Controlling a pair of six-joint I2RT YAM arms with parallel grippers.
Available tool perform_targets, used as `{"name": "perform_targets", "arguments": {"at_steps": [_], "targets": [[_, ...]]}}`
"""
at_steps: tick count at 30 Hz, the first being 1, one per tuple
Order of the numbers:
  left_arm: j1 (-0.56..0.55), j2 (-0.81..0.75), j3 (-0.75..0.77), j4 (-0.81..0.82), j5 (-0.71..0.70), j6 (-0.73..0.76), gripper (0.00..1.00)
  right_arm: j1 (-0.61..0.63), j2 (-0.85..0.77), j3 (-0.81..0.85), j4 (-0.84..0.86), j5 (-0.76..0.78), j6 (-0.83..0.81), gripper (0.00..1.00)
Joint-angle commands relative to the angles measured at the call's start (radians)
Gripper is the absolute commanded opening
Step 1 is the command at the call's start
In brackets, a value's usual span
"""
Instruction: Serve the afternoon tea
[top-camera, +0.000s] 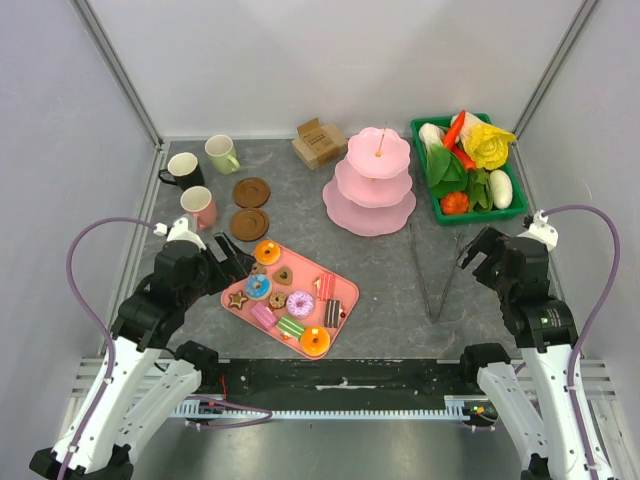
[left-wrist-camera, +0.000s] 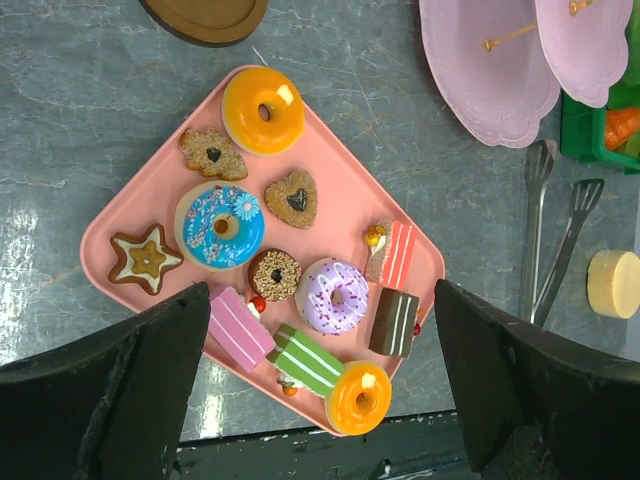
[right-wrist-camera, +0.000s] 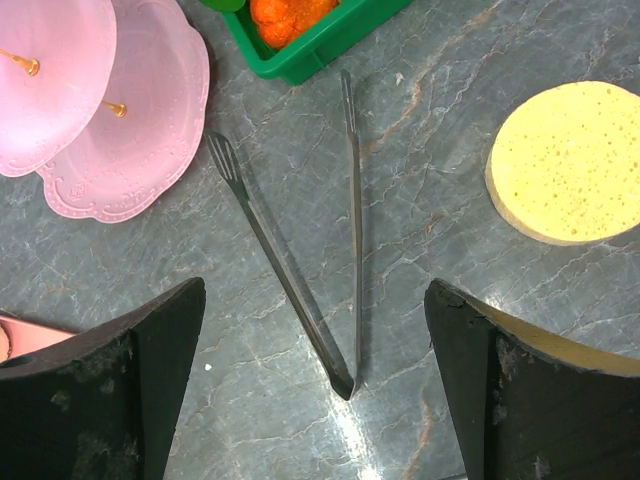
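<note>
Several toy pastries lie on a flat pink tray (top-camera: 346, 289) near the front left, among them an orange donut (left-wrist-camera: 263, 110), a blue donut (left-wrist-camera: 220, 226) and a purple donut (left-wrist-camera: 335, 295). My left gripper (top-camera: 235, 262) hovers over the tray's left end, open and empty (left-wrist-camera: 322, 300). The black mug (top-camera: 182, 170), pale green mug (top-camera: 221, 153) and pink mug (top-camera: 199, 207) stand at the back left beside two brown coasters (top-camera: 251, 191). My right gripper (top-camera: 472, 252) hangs open above the metal tongs (right-wrist-camera: 270, 250), holding nothing (right-wrist-camera: 315, 290).
A pink three-tier stand (top-camera: 369, 180) rises at the back centre. Behind it sits a small cardboard box (top-camera: 319, 142). A green basket (top-camera: 440, 212) of toy vegetables is at the back right. A round yellow sponge (right-wrist-camera: 567, 160) lies right of the tongs.
</note>
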Motion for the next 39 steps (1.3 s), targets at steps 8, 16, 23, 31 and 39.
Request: {"name": "perform_targets", "arguments": {"at_steps": [8, 16, 23, 31, 39], "targets": [[0.002, -0.018, -0.013, 0.073, 0.023, 0.001, 0.99, 0.001, 0.039, -0.005, 0.023, -0.085, -0.036, 0.98], [0.002, -0.027, -0.061, 0.133, 0.058, 0.024, 0.99, 0.020, 0.160, -0.060, -0.059, -0.172, -0.059, 0.98], [0.002, -0.017, -0.074, 0.141, 0.071, 0.027, 0.99, 0.270, 0.264, -0.103, 0.006, 0.020, 0.080, 0.98], [0.003, -0.015, -0.090, 0.151, 0.074, 0.021, 0.99, 0.462, 0.456, -0.140, 0.113, 0.195, 0.205, 0.98], [0.003, -0.012, -0.090, 0.155, 0.075, 0.023, 0.99, 0.462, 0.596, -0.180, 0.237, 0.236, 0.197, 0.98]]}}
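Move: The tongs lie almost under the right hand, their middle about 7 cm ahead, 3 cm to its left and 19 cm below, their bend nearer the base. From that hand the yellow round block is some 22 cm right and 5 cm ahead, the cake stand 22 cm left and 30 cm ahead, the green basket 8 cm right and 38 cm ahead. From the left hand, the tongs' middle is roughly 53 cm right and 9 cm ahead. The right hand, still wide open, sinks about 15 cm and goes left towards the tongs, tipping down some 30 degrees. ##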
